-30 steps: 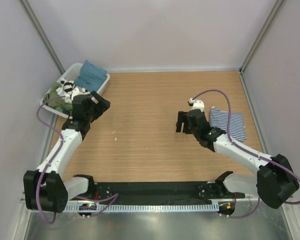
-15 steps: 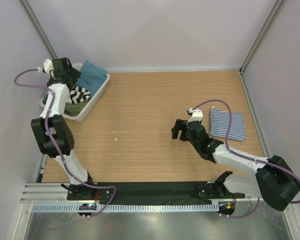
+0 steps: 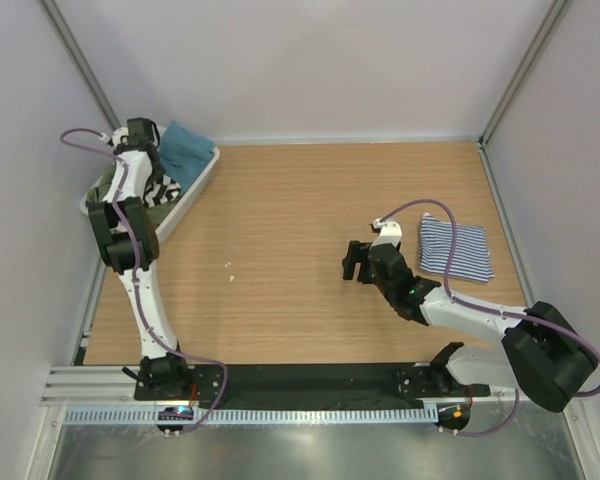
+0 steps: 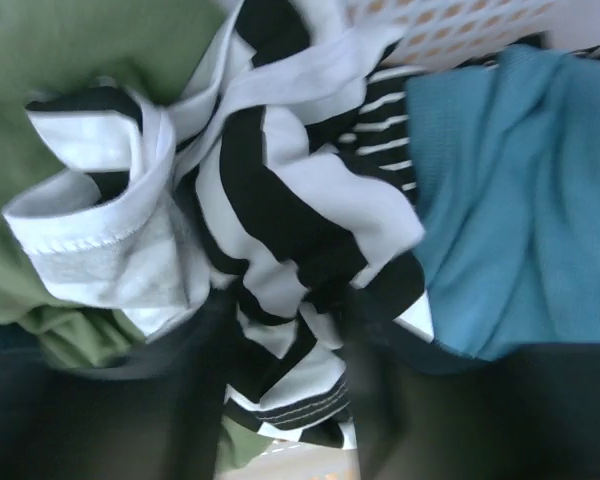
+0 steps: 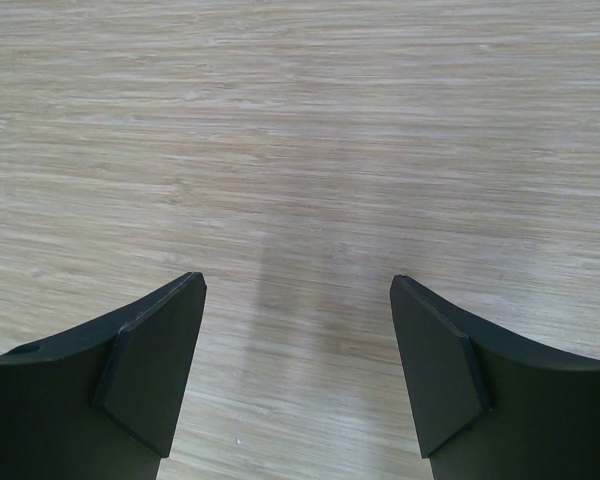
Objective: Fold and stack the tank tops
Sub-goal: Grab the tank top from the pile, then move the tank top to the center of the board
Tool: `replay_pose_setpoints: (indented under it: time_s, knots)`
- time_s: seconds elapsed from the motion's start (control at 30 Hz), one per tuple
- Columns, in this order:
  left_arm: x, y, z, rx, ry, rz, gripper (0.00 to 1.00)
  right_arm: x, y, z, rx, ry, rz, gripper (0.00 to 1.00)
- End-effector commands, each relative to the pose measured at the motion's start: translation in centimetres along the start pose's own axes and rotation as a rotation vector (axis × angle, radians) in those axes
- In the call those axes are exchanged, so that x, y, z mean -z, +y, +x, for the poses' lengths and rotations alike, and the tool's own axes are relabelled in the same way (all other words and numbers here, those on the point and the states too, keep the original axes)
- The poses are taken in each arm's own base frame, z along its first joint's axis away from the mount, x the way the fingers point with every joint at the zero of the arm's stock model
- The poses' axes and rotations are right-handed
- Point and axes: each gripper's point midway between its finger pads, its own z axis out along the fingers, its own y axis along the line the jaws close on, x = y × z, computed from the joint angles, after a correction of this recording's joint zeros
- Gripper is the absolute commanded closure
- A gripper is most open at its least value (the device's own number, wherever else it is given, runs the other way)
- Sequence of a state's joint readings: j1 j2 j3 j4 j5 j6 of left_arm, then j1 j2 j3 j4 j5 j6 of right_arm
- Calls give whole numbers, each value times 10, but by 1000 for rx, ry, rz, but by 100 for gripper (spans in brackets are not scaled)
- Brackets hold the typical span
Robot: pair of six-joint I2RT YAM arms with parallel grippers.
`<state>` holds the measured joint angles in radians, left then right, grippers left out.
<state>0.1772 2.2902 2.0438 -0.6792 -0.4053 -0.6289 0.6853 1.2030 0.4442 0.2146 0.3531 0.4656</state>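
Note:
The broad black-and-white striped tank top [image 4: 280, 200] lies crumpled in the white basket [image 3: 195, 185], where it also shows as a striped patch [image 3: 160, 188]. My left gripper [image 4: 280, 400] reaches down into the basket [image 4: 430, 25]. Its blurred dark fingers [image 4: 170, 400] stand apart on either side of a bunch of that striped cloth. From above, the left gripper [image 3: 147, 160] is over the basket's middle. The thin navy-and-white striped tank top [image 3: 457, 248] lies folded at the right. My right gripper [image 3: 353, 262] hovers open left of it, over bare wood [image 5: 300, 120], with nothing between its fingers [image 5: 295, 370].
A teal cloth [image 3: 185, 150] and a green garment [image 3: 105, 190] share the basket with the striped top. In the left wrist view the teal cloth [image 4: 520, 200] lies right of the stripes and the green garment [image 4: 60, 60] left. Side walls close in the table.
My left arm swung from the table up over the basket and lowered into it, its fingers narrowing around the striped cloth. The right gripper drifted slightly left and stayed open.

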Motion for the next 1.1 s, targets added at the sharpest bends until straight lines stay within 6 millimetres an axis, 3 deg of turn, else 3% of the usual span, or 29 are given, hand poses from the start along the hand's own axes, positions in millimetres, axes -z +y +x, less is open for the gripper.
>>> replay_pose_setpoints:
  time_s: [0.0,0.03,0.07,0.17,0.2,0.23,0.27,0.3,0.33,0.4,0.43,0.5,0.53,0.63,0.67,0.73,0.77,0.9,1.0,1.03,1.07]
  knots:
    - [7,10,-9,-60,-7,-39,68,-5,7,-20,-28,-69,1,19]
    - [9,9,-11,-58,-11,-33,79,-6,7,-19,-26,-66,3,19]
    - [13,6,-16,-51,-25,-17,98,-7,7,-16,-22,-58,7,19]
    - [44,0,-42,-1,-95,43,100,-9,7,-17,-19,-56,12,19]
    - [49,3,-38,5,-97,46,100,-11,6,-17,-18,-54,20,19]
    - [82,4,-60,45,-167,83,100,-11,6,-16,-16,-51,21,19]
    - [99,-6,-74,94,-234,138,100,-12,5,-15,-15,-49,24,19]
    - [111,-5,-75,122,-262,161,100,-13,5,-15,-15,-49,26,19]
    - [142,3,-77,159,-298,202,100,-14,5,-13,-12,-43,28,19]
    - [173,-1,-83,283,-362,306,100,-15,5,-11,-7,-37,31,19]
    - [197,8,-75,325,-370,361,100,-15,5,-11,-7,-38,32,19]
    - [246,-1,-79,407,-386,539,100,-15,5,-11,-3,-39,34,19]
    - [291,6,-79,427,-433,620,100,-16,4,-12,-3,-41,38,19]
    - [361,13,-75,449,-484,775,100,-15,3,-13,-1,-47,42,19]
    - [405,23,-79,461,-513,888,100,-15,3,-13,-2,-49,44,19]
    - [453,34,-79,468,-532,1013,100,-13,2,-15,-5,-59,44,20]
    - [504,43,-73,450,-544,1149,100,-12,1,-17,-6,-65,48,19]
    - [588,68,-45,411,-455,1406,100,-6,-4,-24,-17,-105,63,19]
    - [607,74,-14,380,-318,1521,100,0,-7,-29,-31,-134,67,19]
    - [608,73,-7,377,-282,1537,100,3,-8,-33,-39,-152,65,19]
    - [596,67,3,367,-232,1528,100,4,-10,-33,-40,-156,70,20]
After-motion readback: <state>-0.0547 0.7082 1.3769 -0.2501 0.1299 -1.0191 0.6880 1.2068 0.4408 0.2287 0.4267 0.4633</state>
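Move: The black-and-white striped tank top lies bunched in the white basket right at the left hand's open fingers, its middle only about 2 cm below them. The blue cloth is some 10 cm to the right and 5 cm farther out, the green cloth roughly 7 cm to the left and 5 cm nearer the base, both about 3 cm below the hand. From the right hand, the tank top is about 50 cm left and 26 cm ahead, at about the same height. The striped tank top is pinched as the left fingers, sinking a further centimetre, shut fully on a bunch of it. The left hand then sweeps it fast up out of the basket, nearly 50 cm, while drawing some 35 cm back and 20 cm right; the wrist tips the fingers up by about 80 degrees, keeping them shut. ##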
